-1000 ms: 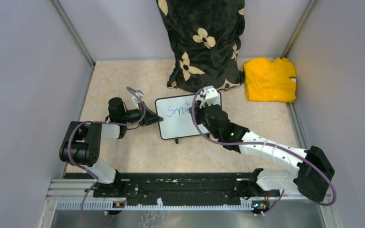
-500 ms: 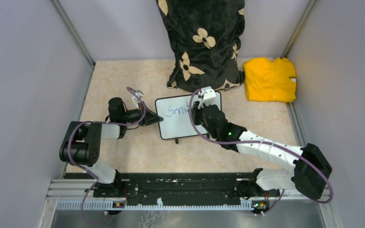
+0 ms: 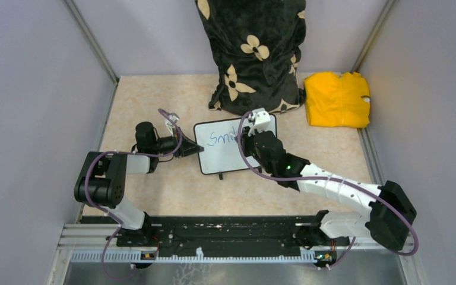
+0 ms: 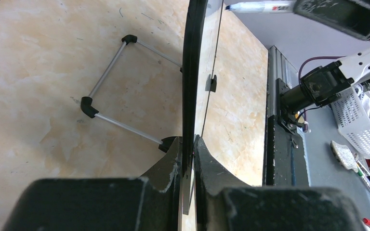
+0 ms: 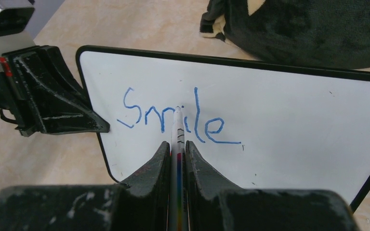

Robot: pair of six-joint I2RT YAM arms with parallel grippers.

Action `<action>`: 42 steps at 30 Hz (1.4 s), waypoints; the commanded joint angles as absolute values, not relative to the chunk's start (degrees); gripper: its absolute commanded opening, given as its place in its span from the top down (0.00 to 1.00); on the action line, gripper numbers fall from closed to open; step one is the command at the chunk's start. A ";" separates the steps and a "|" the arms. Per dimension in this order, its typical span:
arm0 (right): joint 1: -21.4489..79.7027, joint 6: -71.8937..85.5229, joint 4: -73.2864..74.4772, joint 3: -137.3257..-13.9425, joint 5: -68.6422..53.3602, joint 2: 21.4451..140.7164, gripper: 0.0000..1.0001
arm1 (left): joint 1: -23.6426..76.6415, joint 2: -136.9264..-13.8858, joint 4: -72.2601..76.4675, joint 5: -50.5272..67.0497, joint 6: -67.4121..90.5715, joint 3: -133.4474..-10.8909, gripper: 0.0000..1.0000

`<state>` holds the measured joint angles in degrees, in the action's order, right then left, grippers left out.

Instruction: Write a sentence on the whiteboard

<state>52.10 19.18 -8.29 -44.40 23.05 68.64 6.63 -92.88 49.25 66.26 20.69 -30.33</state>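
Note:
The whiteboard (image 3: 225,157) stands tilted on the table, and my left gripper (image 3: 196,148) is shut on its left edge. In the left wrist view the dark frame (image 4: 192,72) runs edge-on between the jaws of the left gripper (image 4: 188,144). My right gripper (image 5: 177,147) is shut on a white marker (image 5: 178,132) with a rainbow stripe. The marker's tip sits at the dot of the "i". The sentence (image 5: 173,118) reads "Smile" in blue, on one line. From above, the right gripper (image 3: 250,138) covers the word's end, leaving "Smi" (image 3: 221,138) visible.
A black cushion with cream flowers (image 3: 252,53) stands just behind the board. A yellow cloth (image 3: 337,99) lies at the back right. A wire stand (image 4: 106,77) props the board from behind. Grey walls close in both sides, and a black rail (image 3: 225,228) runs along the near edge.
My right wrist has stayed in nearly the same place over the board with the marker. The left arm and the board have not moved.

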 commanded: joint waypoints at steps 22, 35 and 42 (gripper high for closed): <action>51.96 22.87 -2.14 -34.25 31.94 49.75 1.00 | 7.29 -92.80 47.11 64.51 17.75 -31.11 1.00; 51.07 22.90 -7.73 -36.25 31.80 55.50 1.00 | 7.29 -92.77 46.99 64.56 17.75 -31.17 1.00; 50.60 22.84 -8.09 -36.61 32.65 56.59 1.00 | 7.29 -92.78 46.97 64.34 17.75 -31.20 1.00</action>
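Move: The bare white spot just beyond the tail of the "e" in "Smile" is about 5 cm ahead of the right hand, 4 cm to its right and 5 cm lower. The fresh dot of the "i", at the held pen's tip, is some 6 cm ahead, 3 cm left and 2 cm lower; the whiteboard's right edge is roughly 6 cm ahead, 17 cm right and 5 cm down. From the left hand that white spot is some 22 cm right, 3 cm ahead and about 1 cm higher. From the dotted "i" the pen comes away, still pinched in the right hand, which draws back and climbs about 6 cm, then swings some 7 cm right past the "l" and "e" while sinking and turning clockwise about 10 degrees. It finally eases forward and down towards the bare board beyond the "e". The left fingers stay pinched on the board's left edge. ##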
